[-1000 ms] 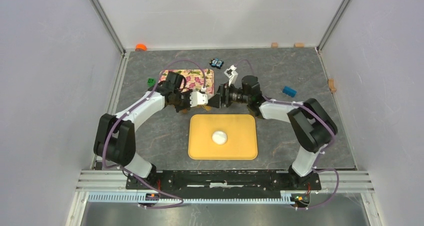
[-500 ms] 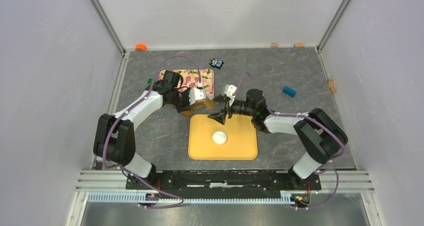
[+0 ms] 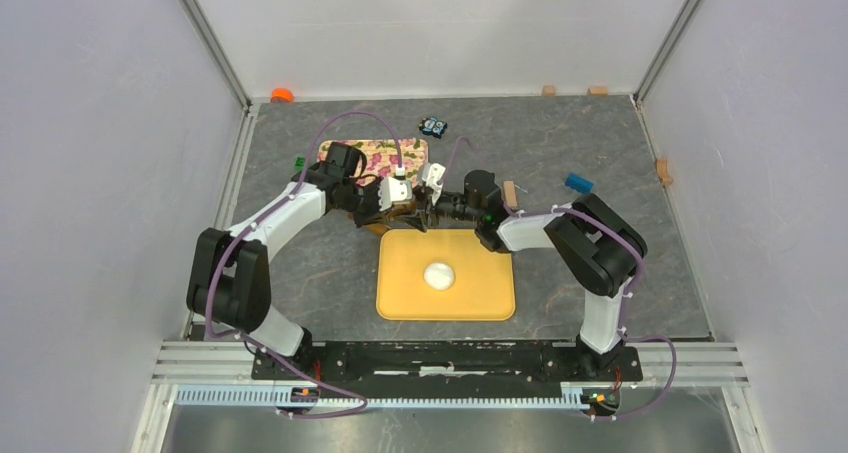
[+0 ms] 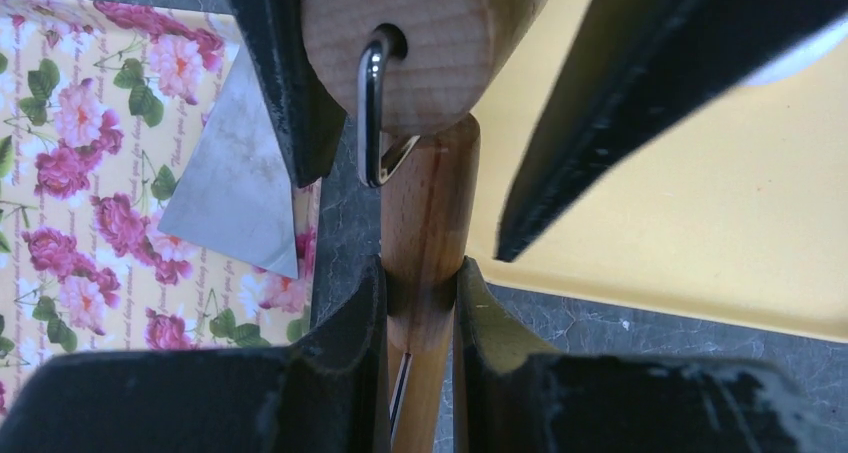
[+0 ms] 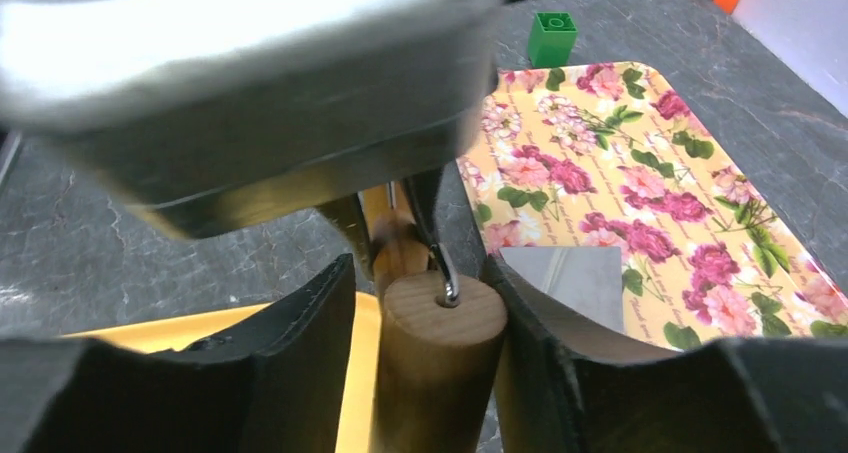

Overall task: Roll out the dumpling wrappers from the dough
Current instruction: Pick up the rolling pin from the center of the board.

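Note:
The dough point(image 3: 438, 273) is a small smooth white ball in the middle of the yellow board point(image 3: 490, 298). No flat wrapper shows. My left gripper point(image 3: 398, 211) is shut on the thin wooden handle point(image 4: 424, 223) of a small rolling pin, just beyond the board's far left corner. The pin's thick wooden drum point(image 5: 440, 343) has a metal wire in its end. My right gripper point(image 5: 418, 268) is open and straddles the drum: one finger point(image 5: 520, 313) touches it, and a gap stays at the other. In the top view the right gripper point(image 3: 426, 205) meets the left one.
A floral board point(image 3: 375, 156) with a metal scraper blade point(image 4: 235, 183) lies behind the left gripper. Around it are a green block point(image 3: 300, 161), an orange cap point(image 3: 282, 95), a black item point(image 3: 433, 127), a blue block point(image 3: 578, 182) and wooden blocks point(image 3: 510, 193).
My right gripper dipped over the yellow board's far edge, then swung back left, and its jaws now straddle the pin's drum. The left arm and the dough have barely moved.

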You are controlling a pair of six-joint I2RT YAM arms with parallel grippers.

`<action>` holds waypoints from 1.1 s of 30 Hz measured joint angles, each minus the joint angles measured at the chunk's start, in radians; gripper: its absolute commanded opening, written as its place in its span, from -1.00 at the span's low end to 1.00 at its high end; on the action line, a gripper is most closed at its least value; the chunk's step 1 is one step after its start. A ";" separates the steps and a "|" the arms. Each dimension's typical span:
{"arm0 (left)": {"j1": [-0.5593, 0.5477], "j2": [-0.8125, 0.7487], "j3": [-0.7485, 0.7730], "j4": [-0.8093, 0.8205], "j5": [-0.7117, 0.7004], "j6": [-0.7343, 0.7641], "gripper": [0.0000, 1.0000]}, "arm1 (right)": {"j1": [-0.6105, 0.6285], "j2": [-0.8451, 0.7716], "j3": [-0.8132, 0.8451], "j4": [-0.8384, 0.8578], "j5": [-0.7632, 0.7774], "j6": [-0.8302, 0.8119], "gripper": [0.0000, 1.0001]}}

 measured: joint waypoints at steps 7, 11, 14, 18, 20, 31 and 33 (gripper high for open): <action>0.000 0.000 -0.002 0.003 0.000 0.000 -0.96 | -0.005 0.015 0.048 -0.057 0.005 -0.015 0.13; 0.000 0.000 -0.002 0.008 0.000 0.000 -0.96 | -0.003 0.015 0.075 -0.129 0.002 -0.063 0.01; 0.000 0.000 -0.003 0.007 -0.002 0.000 -0.96 | -0.002 0.027 0.085 -0.155 -0.001 -0.080 -0.05; 0.001 0.006 -0.005 0.009 -0.008 0.003 -0.96 | -0.005 0.048 0.106 -0.183 -0.018 -0.073 -0.42; 0.001 0.006 -0.008 0.016 -0.013 0.008 -0.96 | -0.006 0.052 0.116 -0.202 -0.022 -0.055 -0.52; 0.006 0.008 0.008 0.014 -0.022 -0.037 0.56 | -0.006 0.040 0.149 -0.319 -0.006 -0.102 -1.00; 0.015 0.008 0.040 -0.015 -0.035 -0.057 0.68 | -0.006 0.010 0.144 -0.350 0.026 -0.121 -1.00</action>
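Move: Between the right hand's open fingers stands the rolling pin's near roller, its middle about 1 cm ahead, 1 cm left and 3 cm below. From that hand the dough lies some 12 cm back and 5 cm right, the cleaver blade roughly 5 cm ahead and 3 cm left, both about 12 cm below. The left hand still holds the pin's handle; from it the near roller is about 7 cm right, 1 cm ahead and 1 cm above. Settling forward and then down around the upright near roller, about 2 cm down in all, the right hand dips its fingertips some 10 degrees and closes its fingers on the wood. The left hand holds the handle almost still until the roller is gripped, then opens wide, lets go and starts easing forward. ##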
